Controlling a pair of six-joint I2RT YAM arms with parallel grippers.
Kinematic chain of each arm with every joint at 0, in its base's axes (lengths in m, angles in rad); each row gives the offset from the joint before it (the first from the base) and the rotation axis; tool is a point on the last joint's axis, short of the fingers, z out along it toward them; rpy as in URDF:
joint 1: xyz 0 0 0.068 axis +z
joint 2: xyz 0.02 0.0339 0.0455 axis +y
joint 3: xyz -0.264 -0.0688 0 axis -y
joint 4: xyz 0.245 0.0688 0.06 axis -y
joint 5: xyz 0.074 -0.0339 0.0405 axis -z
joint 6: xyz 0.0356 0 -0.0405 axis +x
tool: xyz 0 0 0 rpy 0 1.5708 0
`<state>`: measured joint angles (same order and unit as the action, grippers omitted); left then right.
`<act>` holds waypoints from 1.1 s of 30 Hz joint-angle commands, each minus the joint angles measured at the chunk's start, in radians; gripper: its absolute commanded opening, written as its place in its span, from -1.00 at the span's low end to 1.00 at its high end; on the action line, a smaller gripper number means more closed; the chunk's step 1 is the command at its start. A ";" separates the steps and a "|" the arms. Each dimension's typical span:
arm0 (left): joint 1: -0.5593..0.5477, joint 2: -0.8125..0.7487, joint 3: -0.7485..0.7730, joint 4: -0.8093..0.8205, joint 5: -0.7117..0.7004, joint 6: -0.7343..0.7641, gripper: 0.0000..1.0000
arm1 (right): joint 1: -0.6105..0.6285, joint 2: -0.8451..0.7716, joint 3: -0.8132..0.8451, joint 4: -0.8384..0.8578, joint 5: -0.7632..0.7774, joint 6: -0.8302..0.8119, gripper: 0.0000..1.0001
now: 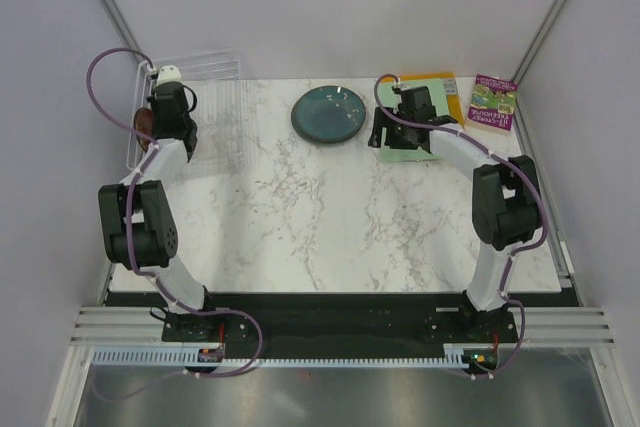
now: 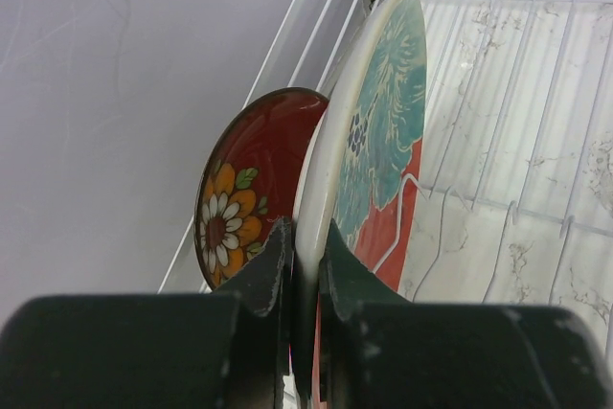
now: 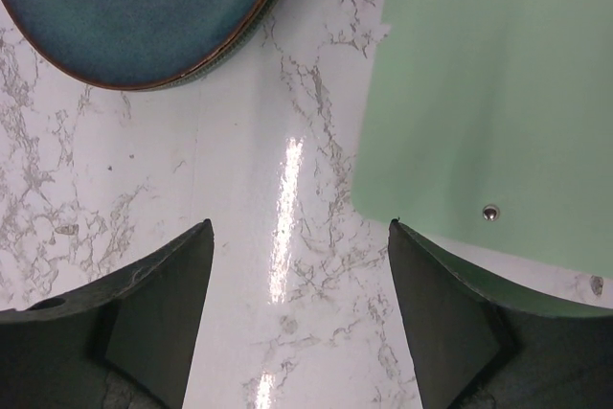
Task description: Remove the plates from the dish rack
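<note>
The white wire dish rack [image 1: 215,117] stands at the table's far left. In the left wrist view two plates stand upright in the dish rack [image 2: 498,203]: a red one with a teal and pale pattern [image 2: 383,112] and, beside it, a red one with orange and white flowers [image 2: 244,203]. My left gripper [image 2: 306,246] is shut on the patterned plate's white rim; from above, my left gripper [image 1: 158,125] is over the rack's left end. A glossy dark teal plate [image 1: 328,113] lies flat on the table. My right gripper [image 3: 299,237] is open and empty over bare marble, right of the teal plate [image 3: 134,7].
A flat light-green mat [image 3: 498,83] lies just right of my right gripper [image 1: 392,132]. An orange flat thing [image 1: 440,82] and a book [image 1: 493,102] lie at the far right. Grey walls close in the table on the left, back and right.
</note>
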<state>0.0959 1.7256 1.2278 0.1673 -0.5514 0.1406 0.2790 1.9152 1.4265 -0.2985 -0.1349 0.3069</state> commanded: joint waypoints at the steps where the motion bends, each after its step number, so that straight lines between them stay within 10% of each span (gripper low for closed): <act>1: 0.019 0.000 0.052 0.121 -0.093 -0.064 -0.96 | 0.006 -0.076 -0.031 0.032 -0.006 -0.006 0.60; 25: -0.085 -0.250 0.160 0.175 -0.117 0.143 -0.95 | 0.045 -0.145 -0.103 0.033 0.015 -0.006 0.61; 33: -0.125 -0.406 0.232 -0.162 0.115 -0.122 -0.96 | 0.084 -0.180 -0.063 0.022 0.029 0.001 0.61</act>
<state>-0.0048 1.4700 1.3365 0.0322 -0.6125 0.2108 0.3279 1.8069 1.3224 -0.2924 -0.1329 0.3084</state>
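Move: The left hand already pinches the flowered white-and-red plate by its rim in the rack. The plate stack it goes to lies about 38 cm to its right, 3 cm farther out and 16 cm lower. The rack's middle is about 6 cm right, 2 cm back and 11 cm below; the brown plate is some 3 cm left, 4 cm back and 6 cm lower. From the right hand the stack lies about 6 cm ahead, 10 cm left and 6 cm below. Keeping its pinch on the flowered plate's rim, the left hand barely stirs for half a second, easing slightly right, then pulls it quickly up out of the rack, about 14 cm in all, drifting some 4 cm back and 4 cm right while the fingers tip up about 10 degrees. The open, empty right hand backs off about 3 cm. ##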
